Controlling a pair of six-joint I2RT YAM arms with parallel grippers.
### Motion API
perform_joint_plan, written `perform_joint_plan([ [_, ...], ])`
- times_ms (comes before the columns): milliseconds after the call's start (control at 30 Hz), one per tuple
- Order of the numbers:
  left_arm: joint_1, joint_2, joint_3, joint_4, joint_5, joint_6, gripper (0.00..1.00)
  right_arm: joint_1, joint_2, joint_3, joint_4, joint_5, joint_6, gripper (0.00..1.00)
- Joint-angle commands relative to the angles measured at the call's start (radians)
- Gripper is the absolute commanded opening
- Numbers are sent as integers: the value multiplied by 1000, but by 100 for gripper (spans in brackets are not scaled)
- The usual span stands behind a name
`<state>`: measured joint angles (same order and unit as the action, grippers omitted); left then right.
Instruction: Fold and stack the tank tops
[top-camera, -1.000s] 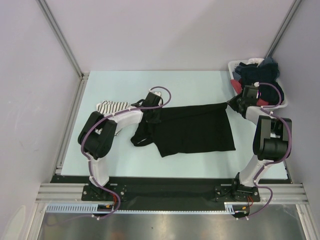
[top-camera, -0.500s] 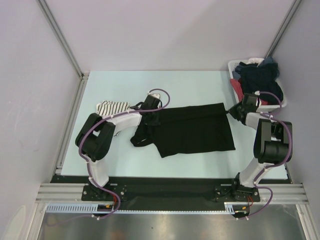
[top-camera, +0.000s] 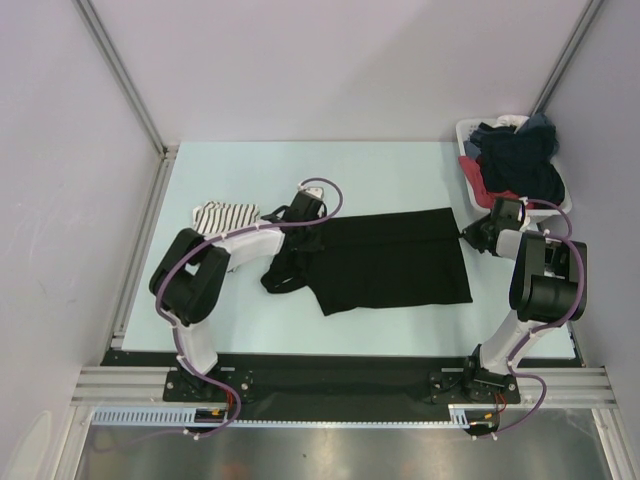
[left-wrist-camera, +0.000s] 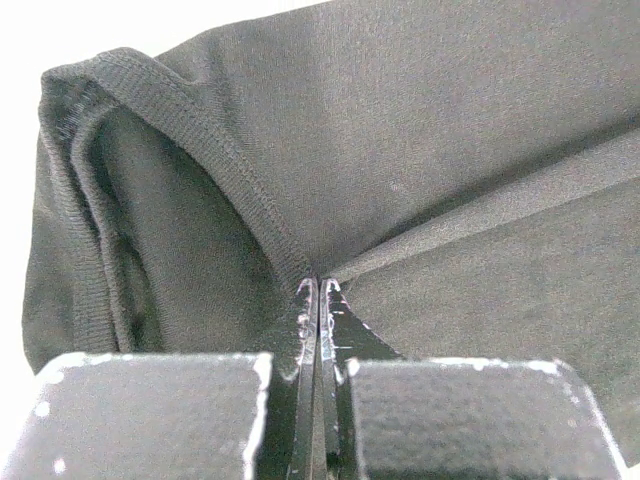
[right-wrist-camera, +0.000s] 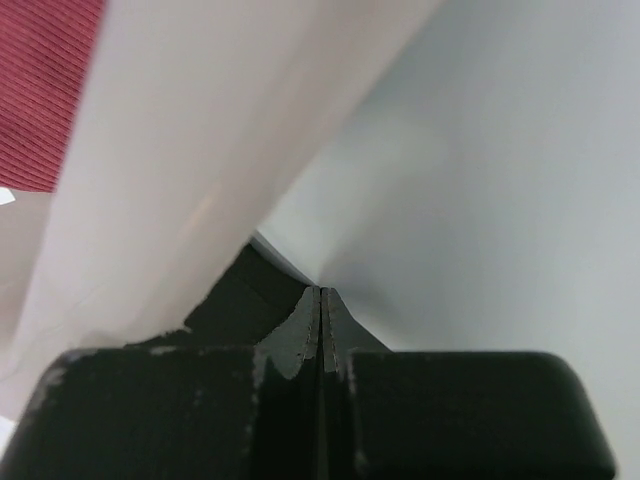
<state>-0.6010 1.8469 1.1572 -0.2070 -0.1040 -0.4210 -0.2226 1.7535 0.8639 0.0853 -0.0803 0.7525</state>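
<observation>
The black tank top (top-camera: 390, 260) lies spread flat mid-table, its straps bunched at the left. My left gripper (top-camera: 302, 234) is shut on it beside the ribbed armhole edge, and creases in the cloth (left-wrist-camera: 420, 120) run into the shut tips (left-wrist-camera: 319, 284). My right gripper (top-camera: 470, 232) sits at the top's right edge, below the upper corner. Its jaws (right-wrist-camera: 321, 290) are shut, and a taut black edge (right-wrist-camera: 235, 300) leads into them. The striped tank top (top-camera: 225, 213) lies folded at the left, behind my left arm.
A white basket (top-camera: 465, 135) heaped with dark and red clothes stands at the back right. Its wall (right-wrist-camera: 200, 150) rises close beside my right fingers, with red cloth (right-wrist-camera: 40, 90) above it. Metal frame posts stand at both back corners.
My right gripper has slid toward the near side and slightly right along the basket, still shut. My left arm has barely moved. The black top has barely shifted.
</observation>
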Motion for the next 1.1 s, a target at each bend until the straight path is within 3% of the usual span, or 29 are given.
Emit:
perform_joint_plan([
  [0,3,-57,-16,-23,-68,-5,1,-8,12,11,33,45,-15,0],
  [567,-8,-101,-77,-11,-89,-22,5,-1,-88,-45,27,63,-36,0],
  [667,-11,-101,-93,-5,-92,-27,12,-3,-80,-40,16,59,-36,1],
  [700,-13,-104,-99,-2,-94,-30,15,-4,-78,-40,13,57,-38,9],
  [733,-17,-116,-106,3,-97,-33,28,-4,-78,-40,7,57,-36,15],
  [800,-22,-135,-135,21,-108,-33,41,-6,-84,-52,8,63,-32,21],
  [900,-25,-184,-169,41,-117,-38,47,-8,-117,-75,21,74,-33,25],
  [1067,-29,-270,-192,41,-114,-25,46,-4,-182,-88,8,120,-50,25],
])
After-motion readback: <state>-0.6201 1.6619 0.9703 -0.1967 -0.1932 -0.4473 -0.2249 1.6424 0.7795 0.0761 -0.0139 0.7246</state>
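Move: The black tank top lies half folded on the table, pinched by both hands. Its middle is about 15 cm right of and 4 cm back from the left hand, and some 18 cm left of and 6 cm back from the right. Its crumpled shoulder end lies roughly 7 cm left of and 8 cm back from the left hand, and the folded striped tank top some 22 cm left of and 5 cm ahead of that hand. The basket stands about 17 cm ahead of the right hand and 11 cm to its right. Letting go of the folded-in edge after both hands have drawn it about 1 cm back together. The left fingers open to nearly half and that hand goes on back and left towards the shoulder end, some 4–5 cm in all, dipping, then rising about 2.5 cm. The right fingers open a quarter at the hem as that hand eases back about 2 cm and lifts slightly. ##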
